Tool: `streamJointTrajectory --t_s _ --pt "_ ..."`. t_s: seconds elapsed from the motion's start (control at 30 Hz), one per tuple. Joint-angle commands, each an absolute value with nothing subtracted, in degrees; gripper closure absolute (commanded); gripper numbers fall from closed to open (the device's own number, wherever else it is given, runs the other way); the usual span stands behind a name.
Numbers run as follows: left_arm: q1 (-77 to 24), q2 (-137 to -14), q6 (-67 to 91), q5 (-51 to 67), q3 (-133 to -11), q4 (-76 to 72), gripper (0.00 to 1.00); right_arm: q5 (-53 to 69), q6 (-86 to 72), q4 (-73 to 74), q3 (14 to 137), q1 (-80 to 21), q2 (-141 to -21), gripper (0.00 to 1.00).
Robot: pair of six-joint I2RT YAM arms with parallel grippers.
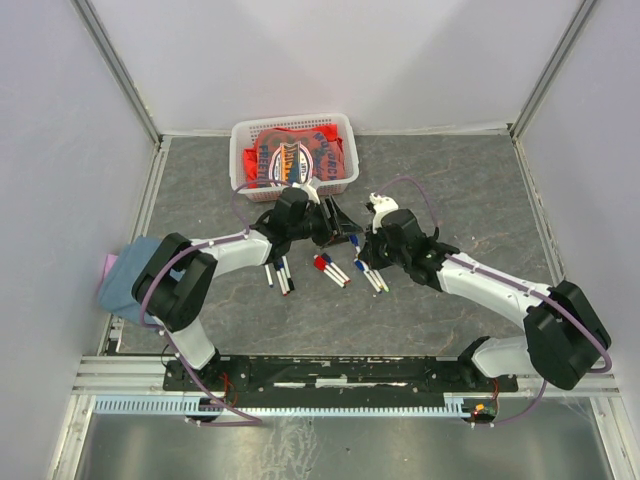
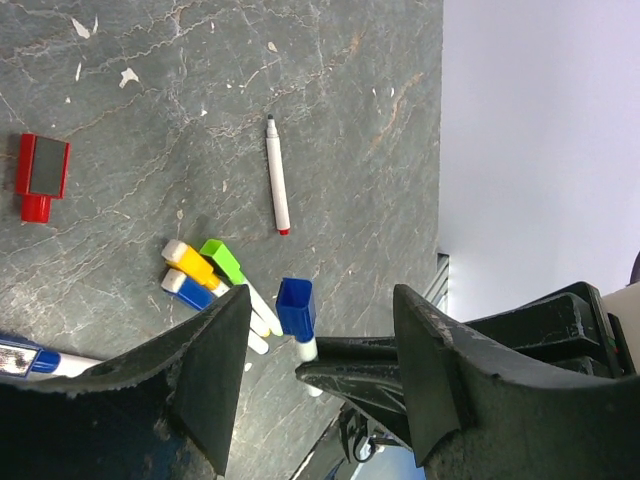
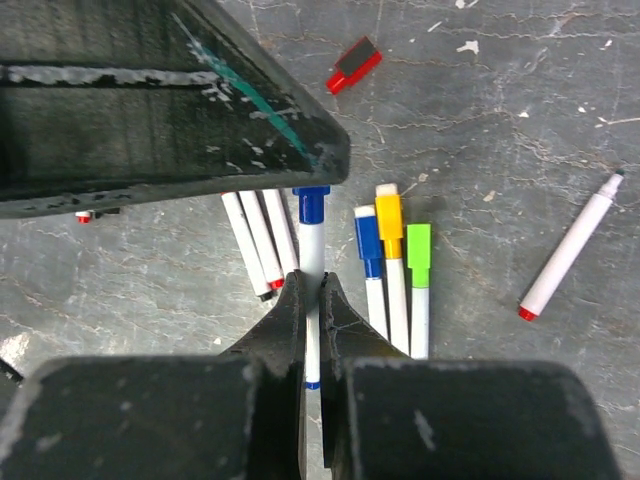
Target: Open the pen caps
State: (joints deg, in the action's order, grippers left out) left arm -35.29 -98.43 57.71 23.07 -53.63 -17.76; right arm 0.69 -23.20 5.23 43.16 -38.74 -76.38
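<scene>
My right gripper (image 3: 312, 285) is shut on the white barrel of a pen (image 3: 312, 255) and holds it above the table. That pen's blue cap (image 2: 296, 305) points up into the gap between my left gripper's (image 2: 320, 330) open jaws, touching neither finger. In the top view the two grippers meet at mid-table, left (image 1: 338, 228) and right (image 1: 358, 250). Below them lie blue-capped (image 3: 368, 240), yellow-capped (image 3: 389, 215) and green-capped (image 3: 418, 250) pens side by side. Three more white pens (image 3: 260, 240) lie to their left. A single pen with a bare black tip (image 2: 277, 175) lies apart.
A small red block with a grey face (image 2: 40, 170) lies loose on the stone-grey table. A white basket (image 1: 240, 135) of red packets stands at the back. A blue and pink cloth (image 1: 118, 280) sits at the left edge. More pens (image 1: 278, 275) lie left of centre.
</scene>
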Motion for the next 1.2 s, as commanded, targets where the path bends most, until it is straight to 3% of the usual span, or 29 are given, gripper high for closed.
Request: streamJointTrajectory --t_s 0.0,0.7,0.93,1.07,1.13,1.17 --pt "-35.68 -98.21 60.43 24.25 -53.09 -21.29 0.36 2.7 -24.68 1.61 43.59 -39.45 -75.16 0.99" --pt "-35.95 -98.6 61.52 25.01 -52.03 -24.01 0.58 2.55 -26.19 -0.79 43.68 -40.6 -75.7 0.99" --pt "-36.11 -98.87 61.61 25.47 -51.77 -25.0 0.79 2.2 -26.32 -0.96 43.2 -40.6 -75.49 0.99" --pt "-36.15 -98.84 61.76 25.7 -51.37 -25.57 0.97 2.02 -26.29 -0.75 42.99 -40.55 -74.86 0.99" --pt "-36.12 -98.59 61.7 25.68 -51.11 -25.93 0.97 1.87 -26.54 -0.66 42.72 -40.52 -74.26 0.97" --pt "-36.12 -98.47 61.72 25.91 -50.99 -26.18 0.97 2.01 -26.77 -0.92 42.41 -40.53 -73.71 0.9"
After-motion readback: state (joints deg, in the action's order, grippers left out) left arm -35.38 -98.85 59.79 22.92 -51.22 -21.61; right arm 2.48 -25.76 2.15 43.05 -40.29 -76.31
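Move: Just 2 cm to the left hand's right and about 2 cm below it, level fore and aft, is the blue cap of the pen the right hand already holds. From the right hand this cap is about 5 cm ahead, 1 cm left and 2 cm up. On the table some 9 cm below the right hand, the three capped pens lie level and about 4 cm right, the red-capped pens 1 cm ahead and 7 cm left, and the loose red cap 9 cm ahead and 6 cm left. Carrying the held pen about 2 cm left and 1 cm up, with only a slight roll, the right hand brings the blue cap in between the left hand's open fingers, then holds still. The left hand stays almost in place and shuts its fingers from about two-thirds open until they pinch the cap from both sides, sinking half a centimetre at the end; the right keeps its grip on the white barrel. ##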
